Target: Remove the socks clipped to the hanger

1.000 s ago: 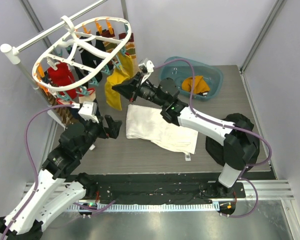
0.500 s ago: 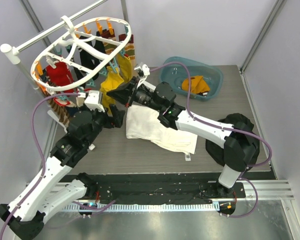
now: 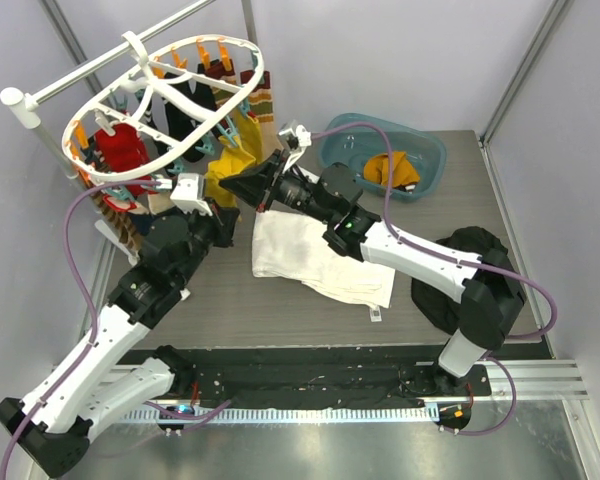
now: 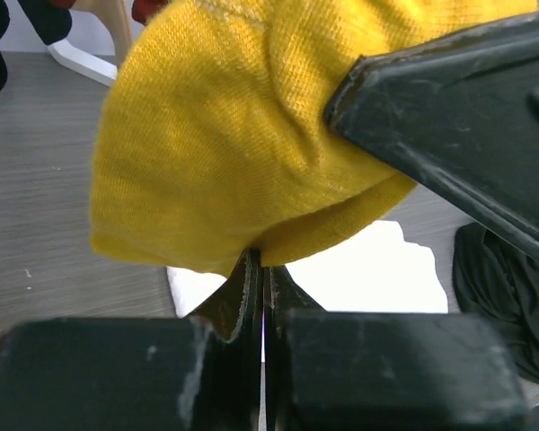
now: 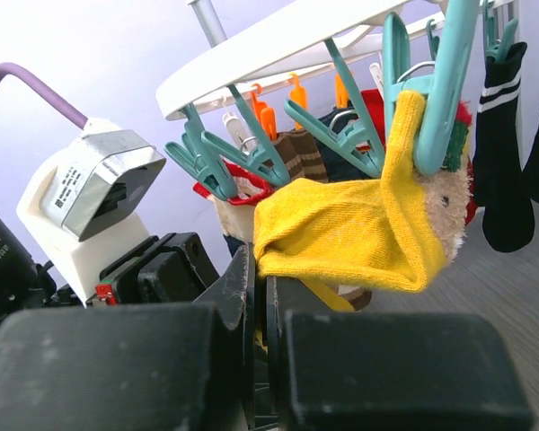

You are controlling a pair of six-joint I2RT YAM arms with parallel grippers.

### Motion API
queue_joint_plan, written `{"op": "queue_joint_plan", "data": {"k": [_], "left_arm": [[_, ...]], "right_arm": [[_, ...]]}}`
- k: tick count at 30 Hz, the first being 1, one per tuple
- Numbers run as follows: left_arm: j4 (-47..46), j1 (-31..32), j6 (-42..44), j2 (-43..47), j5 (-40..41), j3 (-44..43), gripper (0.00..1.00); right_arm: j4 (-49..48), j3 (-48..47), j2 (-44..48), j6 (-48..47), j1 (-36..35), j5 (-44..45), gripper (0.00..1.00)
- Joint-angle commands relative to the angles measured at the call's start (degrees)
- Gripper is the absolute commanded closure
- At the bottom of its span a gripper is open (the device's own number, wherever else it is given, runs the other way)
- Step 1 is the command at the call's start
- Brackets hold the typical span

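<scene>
The white oval hanger (image 3: 130, 78) hangs at the back left with socks under its orange and teal clips: red (image 3: 120, 150), black (image 3: 175, 115), striped (image 3: 262, 105). A mustard yellow sock (image 3: 225, 165) hangs from a teal clip (image 5: 440, 99) on the hanger's near rim (image 5: 287, 36). My right gripper (image 5: 260, 269) is shut on the sock's loose end (image 5: 341, 233) and holds it out sideways. My left gripper (image 4: 262, 269) is shut too, pinching the lower edge of the same sock (image 4: 242, 153). In the top view both grippers, left (image 3: 228, 207) and right (image 3: 230, 183), meet under the hanger.
A teal basin (image 3: 430, 150) at the back right holds a yellow sock (image 3: 390, 170). A white cloth (image 3: 320, 260) lies mid-table, with a black garment heap (image 3: 460, 270) to its right. The white pole stand (image 3: 40, 95) carries the hanger at the far left.
My left arm has swung up and right to the yellow sock, and its jaws have gone from open to shut on the sock's edge. The right gripper keeps its hold and has shifted slightly.
</scene>
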State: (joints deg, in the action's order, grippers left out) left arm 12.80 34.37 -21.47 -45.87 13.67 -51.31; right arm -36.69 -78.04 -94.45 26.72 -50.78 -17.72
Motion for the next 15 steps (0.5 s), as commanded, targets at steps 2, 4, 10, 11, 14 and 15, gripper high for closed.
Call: {"op": "queue_joint_plan", "data": {"k": [2, 4, 10, 11, 14, 15], "left_arm": [[-1.99, -0.09, -0.5, -0.45, -1.54, -1.34, 1.0], [-1.37, -0.09, -0.67, 0.25, -2.59, -1.16, 1.0], [0.91, -0.09, -0.94, 3.67, -6.81, -0.02, 1.0], [1.44, -0.09, -0.94, 4.11, -7.95, 0.24, 1.0], [2.05, -0.09, -0.94, 5.96, -9.97, 1.03, 1.0], [2.4, -0.09, -0.94, 6.4, -11.37, 1.3, 1.0]], "right_arm": [[0.21, -0.45, 3.57, -0.88, -0.28, 1.8, 0.94], [1.17, -0.53, 3.75, -1.32, -0.19, 2.24, 0.89], [4.43, -1.15, 5.07, -2.19, -0.28, 5.14, 0.74], [5.21, -1.24, 5.77, -2.63, -0.28, 6.1, 0.7], [10.39, -2.99, 6.56, -5.09, -0.28, 10.5, 0.62], [13.63, -3.69, 6.65, -5.97, -0.28, 11.47, 0.6]]}}
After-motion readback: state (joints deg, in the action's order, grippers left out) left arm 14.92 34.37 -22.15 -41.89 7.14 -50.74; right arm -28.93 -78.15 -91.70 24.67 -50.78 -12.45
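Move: The yellow sock is already in both grippers, still hanging from its teal clip. Its middle is about 4 cm ahead of the left hand and 6 cm above; from the right hand it is some 3 cm ahead, 1 cm left and 2 cm up. The clip sits roughly 8 cm ahead, 2 cm left and 8 cm above the right hand. The red-cuffed sock hangs some 7 cm back and 8 cm left of the right hand, level with it. Slightly right at first, then back and away from the clip by about 2.5 cm, the left hand draws with its shut fingertips keeping their pinch on the sock's lower part, turning a little clockwise. Meanwhile the right fingers open about a third of their range, easing off the sock as that hand edges right and forward by 1–2 cm, the cloth still passing between them. ##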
